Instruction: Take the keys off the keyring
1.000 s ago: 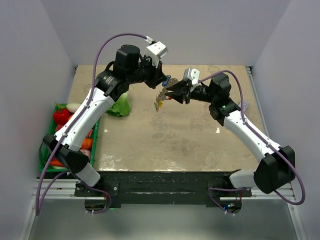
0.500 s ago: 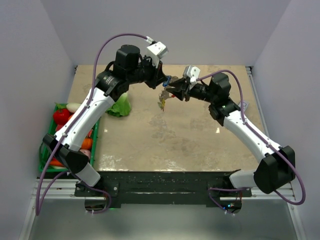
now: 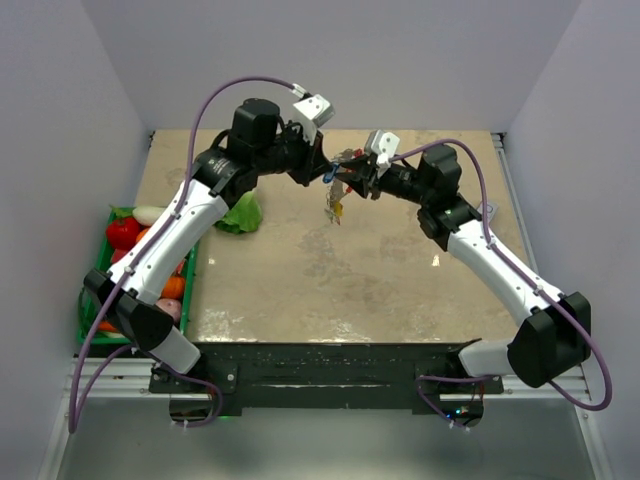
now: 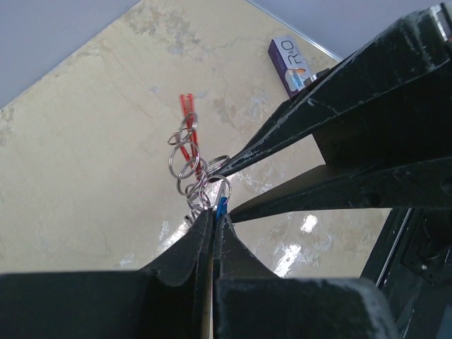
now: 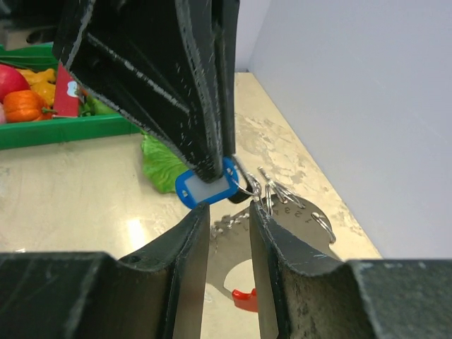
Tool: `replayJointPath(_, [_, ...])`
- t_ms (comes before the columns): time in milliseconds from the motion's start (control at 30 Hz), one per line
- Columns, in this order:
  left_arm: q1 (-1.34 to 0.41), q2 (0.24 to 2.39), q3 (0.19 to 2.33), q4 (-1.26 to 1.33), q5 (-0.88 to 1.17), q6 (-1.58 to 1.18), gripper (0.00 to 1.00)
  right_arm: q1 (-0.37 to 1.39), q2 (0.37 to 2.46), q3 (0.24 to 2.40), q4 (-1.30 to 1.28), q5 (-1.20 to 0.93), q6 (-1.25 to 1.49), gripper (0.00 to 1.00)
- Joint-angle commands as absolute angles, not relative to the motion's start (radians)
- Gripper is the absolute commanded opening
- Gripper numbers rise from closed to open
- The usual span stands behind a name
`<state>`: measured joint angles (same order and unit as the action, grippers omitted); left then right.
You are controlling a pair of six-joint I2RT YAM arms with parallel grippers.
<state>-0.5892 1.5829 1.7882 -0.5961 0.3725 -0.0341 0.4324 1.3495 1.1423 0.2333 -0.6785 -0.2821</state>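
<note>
The keyring [image 4: 192,164], a cluster of thin silvery rings with a red fob [image 4: 186,113], hangs in the air over the back of the table. My left gripper [image 4: 213,213] is shut on a blue tag with a white insert [image 5: 210,189] at the top of the bunch. The keys [image 3: 333,205] dangle below both grippers in the top view. My right gripper [image 5: 229,212] is open just under the blue tag. One finger [image 5: 272,222] touches the rings, and a flat metal piece [image 5: 300,210] hangs behind it.
A green lettuce leaf [image 3: 240,212] lies on the table's left side. A green crate [image 3: 88,300] of vegetables stands off the left edge. A small purple-and-white box [image 4: 289,60] lies on the table beyond the keys.
The right gripper has shifted a little to the right and toward the back with the bunch. The hanging keys swung right. The left gripper stayed shut on the tag.
</note>
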Motion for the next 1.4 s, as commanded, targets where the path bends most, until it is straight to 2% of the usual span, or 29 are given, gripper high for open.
replayJointPath(0, [-0.558, 1.529, 1.732, -0.545, 0.459, -0.077, 0.0, 0.434, 1.35, 1.169, 0.261, -0.629, -0.33, 0.33])
replayJointPath(300, [-0.519, 1.536, 1.693, -0.485, 0.604, -0.16, 0.0, 0.442, 1.379, 1.126, 0.285, -0.667, -0.35, 0.33])
replayJointPath(567, [-0.488, 1.537, 1.652, -0.437, 0.699, -0.221, 0.0, 0.44, 1.336, 1.088, 0.206, -0.776, -0.44, 0.33])
replayJointPath(867, [-0.459, 1.54, 1.618, -0.391, 0.779, -0.261, 0.0, 0.442, 1.355, 1.077, 0.222, -0.759, -0.416, 0.32])
replayJointPath(1033, [-0.428, 1.536, 1.571, -0.394, 0.776, -0.171, 0.0, 0.346, 1.319, 1.054, 0.212, -0.744, -0.348, 0.33])
replayJointPath(1167, [-0.422, 1.535, 1.528, -0.403, 0.753, -0.048, 0.0, 0.269, 1.266, 1.026, 0.108, -0.7, -0.414, 0.44])
replayJointPath(1200, [-0.422, 1.539, 1.516, -0.408, 0.702, -0.026, 0.0, 0.262, 1.262, 1.034, 0.066, -0.637, -0.445, 0.51])
replayJointPath(1233, [-0.422, 1.557, 1.513, -0.416, 0.672, 0.038, 0.0, 0.252, 1.267, 1.041, -0.04, -0.614, -0.481, 0.53])
replayJointPath(1300, [-0.422, 1.583, 1.496, -0.431, 0.573, 0.084, 0.0, 0.238, 1.278, 1.045, -0.119, -0.586, -0.584, 0.6])
replayJointPath(1367, [-0.41, 1.629, 1.483, -0.433, 0.525, 0.136, 0.0, 0.216, 1.304, 1.026, -0.17, -0.6, -0.647, 0.63])
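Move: The left hand already has the blue key in its shut tips. The keyring's grey-and-red body hangs between the hands, about 3 cm ahead of the left hand's point, 3 cm to its right and 5 cm lower. From the right hand, whose fingers stand partly open among the rings, that body is some 3 cm ahead, 1 cm left and 5 cm below. The lettuce lies roughly 8 cm ahead of the left hand, 21 cm left and 23 cm down on the table. Keeping the blue key pinched, the left hand sinks about 3 cm beside the right as its fingers tip down, waits, then drops farther while drifting left, to end some 8 cm lower. The right hand sinks alongside with its fingers still parted, pauses, then draws off to its right by about 9 cm, sinking on and opening wider, clear of the rings and the key. ##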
